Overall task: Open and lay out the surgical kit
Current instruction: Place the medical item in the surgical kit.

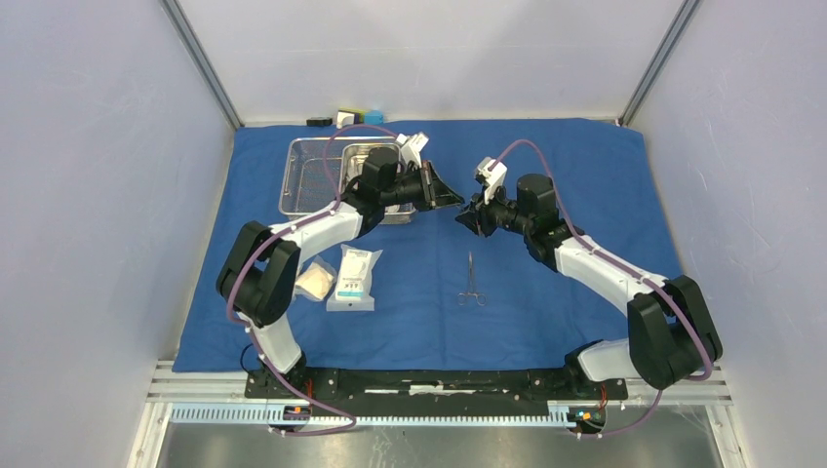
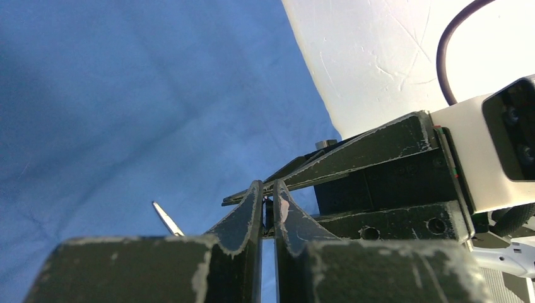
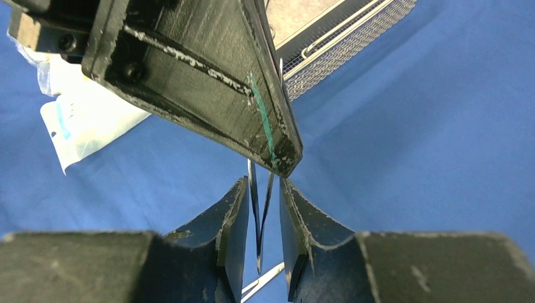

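Note:
The blue cloth wrap (image 1: 546, 195) lies spread over the table. My left gripper (image 1: 452, 199) (image 2: 268, 189) is shut on a slim steel instrument (image 3: 255, 208) and holds it in the air, tips hanging down. My right gripper (image 1: 466, 218) (image 3: 262, 189) is open, with a finger on each side of the instrument's tips and a gap on both sides. A second scissor-like instrument (image 1: 472, 283) lies flat on the cloth below. The wire-mesh basket (image 1: 304, 180) with the steel pan (image 1: 363, 154) in it stands at the back left. White packets (image 1: 355, 279) lie at the front left.
Small black, white and blue blocks (image 1: 347, 119) sit beyond the cloth's far edge. A crumpled whitish packet (image 1: 316, 281) lies beside the left arm's elbow. White walls enclose the table on three sides. Bare blue cloth stretches to the right of the right arm.

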`<action>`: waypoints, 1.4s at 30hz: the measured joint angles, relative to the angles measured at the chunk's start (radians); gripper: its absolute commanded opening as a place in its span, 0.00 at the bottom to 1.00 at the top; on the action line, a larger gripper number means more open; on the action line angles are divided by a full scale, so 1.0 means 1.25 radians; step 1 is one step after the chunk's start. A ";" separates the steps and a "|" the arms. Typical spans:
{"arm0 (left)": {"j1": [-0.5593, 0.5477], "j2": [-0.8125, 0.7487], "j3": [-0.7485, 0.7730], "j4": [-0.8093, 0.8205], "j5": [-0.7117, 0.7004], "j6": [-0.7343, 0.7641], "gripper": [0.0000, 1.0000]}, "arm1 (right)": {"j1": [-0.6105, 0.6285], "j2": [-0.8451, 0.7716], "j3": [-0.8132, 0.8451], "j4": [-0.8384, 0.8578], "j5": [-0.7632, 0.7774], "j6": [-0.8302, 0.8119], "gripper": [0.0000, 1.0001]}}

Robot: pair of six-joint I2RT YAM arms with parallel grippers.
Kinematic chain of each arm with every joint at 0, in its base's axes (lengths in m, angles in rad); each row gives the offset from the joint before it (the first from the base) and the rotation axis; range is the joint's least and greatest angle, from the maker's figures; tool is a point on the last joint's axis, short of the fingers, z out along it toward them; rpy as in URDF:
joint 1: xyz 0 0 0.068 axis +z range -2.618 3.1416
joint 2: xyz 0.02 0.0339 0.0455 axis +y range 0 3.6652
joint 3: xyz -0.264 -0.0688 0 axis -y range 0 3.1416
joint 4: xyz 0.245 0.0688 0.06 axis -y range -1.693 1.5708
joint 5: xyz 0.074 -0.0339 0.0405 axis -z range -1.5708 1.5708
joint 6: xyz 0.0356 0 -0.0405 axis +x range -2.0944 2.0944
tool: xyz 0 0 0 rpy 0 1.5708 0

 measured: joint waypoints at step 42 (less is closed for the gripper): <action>0.101 -0.103 0.085 -0.248 -0.113 0.388 0.97 | -0.051 -0.218 -0.218 -0.251 0.310 -0.032 0.00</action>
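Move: The tweezers, the medical item being passed, are still held by the left fingers, their middle about 1 cm back and 1 cm below that hand's point. From the right hand this middle is some 2 cm ahead, 2 cm left and 1 cm above, with the near end between its part-open fingers. The ring-handled clamp lies about 10 cm behind the right hand, 2 cm right and 15 cm below. The wire basket is roughly 24 cm left of the left hand, 10 cm ahead, 16 cm below. Almost in place at first, the right hand closes its fingers on the near end of the tweezers; the left then opens wide and lets go, drawing off about 8 cm left, 5 cm forward and a little up, towards the basket. The right carries the tweezers about 12 cm right, 9 cm down and 5 cm back, turning some 20 degrees clockwise. ##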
